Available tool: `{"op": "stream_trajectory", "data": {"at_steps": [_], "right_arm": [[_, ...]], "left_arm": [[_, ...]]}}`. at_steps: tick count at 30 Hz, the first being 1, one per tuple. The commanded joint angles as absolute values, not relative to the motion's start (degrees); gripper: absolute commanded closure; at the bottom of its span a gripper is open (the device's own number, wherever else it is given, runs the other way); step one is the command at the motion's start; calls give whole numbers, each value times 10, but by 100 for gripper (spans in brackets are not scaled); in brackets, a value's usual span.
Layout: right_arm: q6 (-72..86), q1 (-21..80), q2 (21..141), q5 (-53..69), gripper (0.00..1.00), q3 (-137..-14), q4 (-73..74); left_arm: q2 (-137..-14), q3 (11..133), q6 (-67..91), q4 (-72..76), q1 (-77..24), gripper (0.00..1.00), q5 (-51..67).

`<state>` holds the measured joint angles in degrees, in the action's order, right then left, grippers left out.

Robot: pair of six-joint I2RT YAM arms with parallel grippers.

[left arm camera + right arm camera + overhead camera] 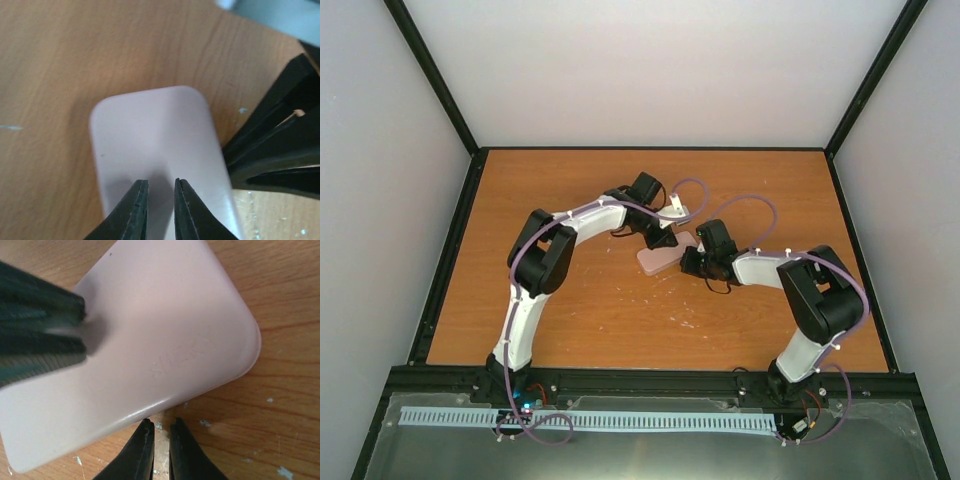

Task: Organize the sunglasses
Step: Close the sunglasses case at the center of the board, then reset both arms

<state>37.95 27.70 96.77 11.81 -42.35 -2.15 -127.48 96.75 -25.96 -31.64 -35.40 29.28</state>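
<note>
The sunglasses are out of view. A pink rounded oblong case point(663, 260) lies closed on the wooden table. My left gripper point(660, 238) hangs over its far end; in the left wrist view its tips point(161, 182) stand nearly together just above the lid point(155, 135), with nothing between them. My right gripper point(688, 262) is at the case's right side; its tips point(161, 422) are almost closed and empty, low at the table against the case's edge point(165, 325). The left fingers point(40, 325) show blurred over the lid. The right fingers point(280, 150) show beside the case.
The wooden table point(580, 320) carries small white flecks near the case. Black frame rails point(450, 250) and pale walls border it on three sides. Both arms arch inward and meet at the middle.
</note>
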Motion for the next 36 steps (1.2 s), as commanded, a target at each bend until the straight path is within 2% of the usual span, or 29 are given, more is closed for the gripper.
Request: {"op": "stream_trajectory", "data": {"at_steps": [1,5,8,11,12,14,15,18,25,31,36], "right_arm": [[376,282,970,116,87,-429,-34],[362,282,935,98,86,-433,11],[350,282,882,73,85,-442,82],[336,280,807,34,83,-448,161],[328,276,782,21,80,-453,190],[307,259,733,4,74,-466,241],[292,248,707,2,71,-473,264],[248,202,673,0,63,-503,335],[165,99,649,-71,63,-550,434],[154,75,652,-70,61,-556,440],[165,73,656,-59,61,-560,431]], "left_arm": [[-1295,937,-254,-343,-375,82,319],[-1262,929,-258,-326,-373,80,282],[-1225,939,-254,-323,-361,70,261],[-1175,941,-235,-311,-334,50,254],[-1155,941,-226,-308,-322,38,255],[-1117,936,-207,-303,-296,3,248],[-1098,929,-197,-300,-282,1,239],[-1028,886,-173,-284,-227,1,218],[-853,724,-168,-257,-58,0,231],[-803,646,-174,-246,44,0,268],[-796,633,-171,-248,72,1,285]]}}
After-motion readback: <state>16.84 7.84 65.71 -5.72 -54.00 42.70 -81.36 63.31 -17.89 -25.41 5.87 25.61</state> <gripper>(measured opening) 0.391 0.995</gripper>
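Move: The sunglasses case lies on the board, lid down, with nothing else near it. Its middle is about 3 cm below the left hand, 2 cm nearer the base and 1 cm to the left, under the nearly shut fingertips. From the right hand, which is low beside the near long edge, it lies some 3 cm ahead and 5 cm to the left, roughly level. The left fingertips, on the lid, edge about 1.5 cm back and right, then come free. The left hand swings up and about 34 cm left, arching over and ending some 15 cm higher, turned roughly 50 degrees counter-clockwise with fingers wide open. The right hand leaves the near edge, up then about 19 cm right, rolling its right side up and parting its fingers partway. ##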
